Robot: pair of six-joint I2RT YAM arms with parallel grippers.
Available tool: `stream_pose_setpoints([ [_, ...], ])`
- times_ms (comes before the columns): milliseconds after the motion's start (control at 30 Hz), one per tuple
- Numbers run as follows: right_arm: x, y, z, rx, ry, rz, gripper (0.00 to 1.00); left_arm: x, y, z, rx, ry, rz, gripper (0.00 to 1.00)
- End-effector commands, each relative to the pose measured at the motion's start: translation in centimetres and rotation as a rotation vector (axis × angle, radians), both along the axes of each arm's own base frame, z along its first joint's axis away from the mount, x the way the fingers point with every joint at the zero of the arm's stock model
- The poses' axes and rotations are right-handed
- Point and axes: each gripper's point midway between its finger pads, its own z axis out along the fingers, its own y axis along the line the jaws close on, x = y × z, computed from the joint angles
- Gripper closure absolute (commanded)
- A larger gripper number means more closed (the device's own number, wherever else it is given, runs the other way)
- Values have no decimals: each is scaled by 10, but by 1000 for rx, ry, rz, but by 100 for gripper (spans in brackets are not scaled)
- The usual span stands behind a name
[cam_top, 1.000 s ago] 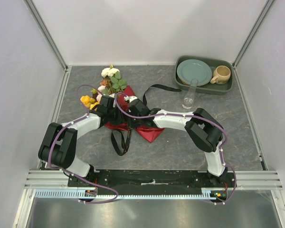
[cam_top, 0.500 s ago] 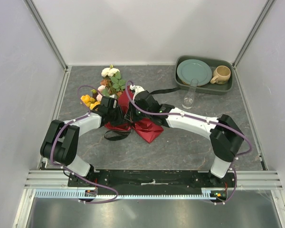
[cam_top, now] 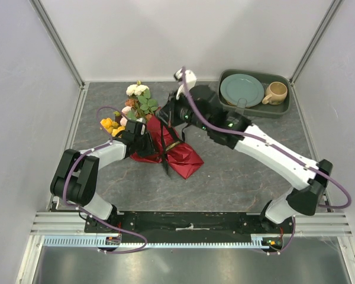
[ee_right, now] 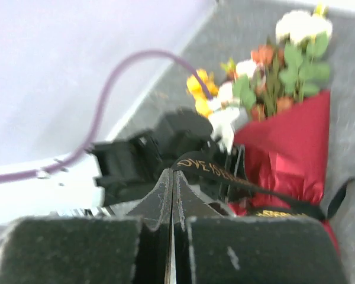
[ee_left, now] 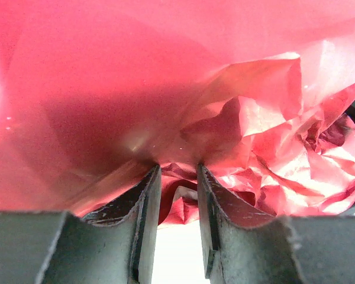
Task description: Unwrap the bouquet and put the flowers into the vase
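The bouquet (cam_top: 177,155) lies on the table left of centre, in dark red wrap (ee_right: 290,148). Its flowers (cam_top: 137,102) point to the far wall: white, pink, yellow and rust blooms (ee_right: 266,71). My left gripper (cam_top: 145,142) sits at the wrap's left side, and red paper (ee_left: 242,118) fills its view, pinched between its fingertips (ee_left: 177,168). My right gripper (cam_top: 167,116) is raised over the bouquet, shut on the black ribbon (ee_right: 210,168) with gold lettering. The ribbon (cam_top: 165,163) runs down across the wrap. Only the neck of the vase (cam_top: 241,105) shows behind my right arm.
A green tray (cam_top: 282,111) at the back right holds a teal plate (cam_top: 242,89) and a beige mug (cam_top: 276,92). White walls close the table in on three sides. Purple cables loop off both arms.
My right arm has swung up and toward the far wall with the ribbon, drawing its loose loops off the table and over the wrap. The left gripper has stayed at the wrap.
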Motion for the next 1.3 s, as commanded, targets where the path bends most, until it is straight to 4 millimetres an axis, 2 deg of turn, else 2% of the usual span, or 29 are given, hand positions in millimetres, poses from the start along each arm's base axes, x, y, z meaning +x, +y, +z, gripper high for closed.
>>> stream_pose_setpoints([
  [0, -10, -41, 112, 80, -208, -54, 100, 11, 4, 0, 11, -10, 39, 62],
  [33, -12, -47, 122, 80, -224, -60, 100, 11, 5, 0, 11, -10, 41, 62],
  [67, -16, -54, 147, 114, -263, -68, 100, 10, 5, -1, 13, -7, 40, 62],
  [133, -18, -71, 169, 114, -316, -104, 100, 10, 5, -2, 14, -5, 40, 62],
  [167, -21, -81, 190, 141, -351, -124, 100, 10, 6, -2, 16, -5, 41, 62],
  [233, -26, -104, 216, 147, -409, -174, 100, 9, 6, -3, 15, -3, 40, 62],
  [333, -34, -135, 245, 159, -477, -242, 100, 9, 7, -3, 18, -6, 39, 62],
  [433, -44, -165, 264, 177, -528, -296, 100, 9, 7, -4, 21, 0, 39, 62],
  [467, -50, -181, 271, 191, -542, -330, 100, 9, 7, -4, 21, -1, 36, 62],
  [500, -51, -188, 271, 183, -550, -350, 100, 9, 6, -4, 19, -1, 36, 62],
  [533, -46, -193, 261, 141, -547, -379, 100, 9, 6, -2, 17, -4, 34, 62],
  [567, -45, -211, 259, 125, -545, -451, 100, 9, 6, -2, 15, -5, 34, 62],
  [600, -40, -221, 249, 91, -535, -503, 100, 10, 6, 0, 14, -8, 34, 62],
  [633, -32, -223, 227, 20, -511, -542, 100, 10, 5, 1, 10, -12, 31, 62],
  [667, -29, -249, 218, -29, -500, -660, 100, 10, 4, 3, 8, -14, 30, 62],
  [700, -22, -256, 194, -109, -476, -713, 100, 11, 4, 6, 4, -20, 27, 62],
  [733, -20, -267, 183, -158, -465, -774, 100, 11, 3, 8, 1, -25, 26, 62],
  [767, -22, -297, 175, -221, -450, -911, 100, 11, 3, 10, -4, -28, 24, 62],
  [833, -21, -321, 153, -324, -430, -1020, 100, 10, 1, 13, -15, -31, 15, 62],
  [900, -21, -337, 141, -363, -418, -1075, 100, 9, 0, 14, -18, -27, 8, 62],
  [1033, -29, -397, 150, -353, -410, -1271, 100, 9, 0, 15, -18, -32, 11, 62],
  [1100, -34, -416, 162, -454, -417, -1345, 100, 9, 0, 15, -19, -30, 10, 62],
  [1133, -31, -424, 161, -520, -395, -1409, 100, 9, 0, 14, -18, -29, 10, 62],
  [1200, -34, -437, 172, -541, -393, -1462, 100, 8, 0, 15, -19, -32, 9, 62],
  [1267, -39, -458, 178, -555, -382, -1544, 100, 7, 1, 15, -18, -31, 9, 62],
])
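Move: The right hand holds the ribbon high above the bouquet; the wrapper's tied neck, where the ribbon still crosses, lies about 32 cm below it, 3 ahead and 3 right. The vase stands some 12 cm ahead and 27 right of this hand, 25 below; the tray is 27 ahead and 37 right, 33 below. From the left hand, down at the wrapper, the neck is some 9 cm right and 3 ahead, about level in height. Keeping the ribbon pinched, the right hand arcs up and some 40 cm right, off the wrapper, turning clockwise. ##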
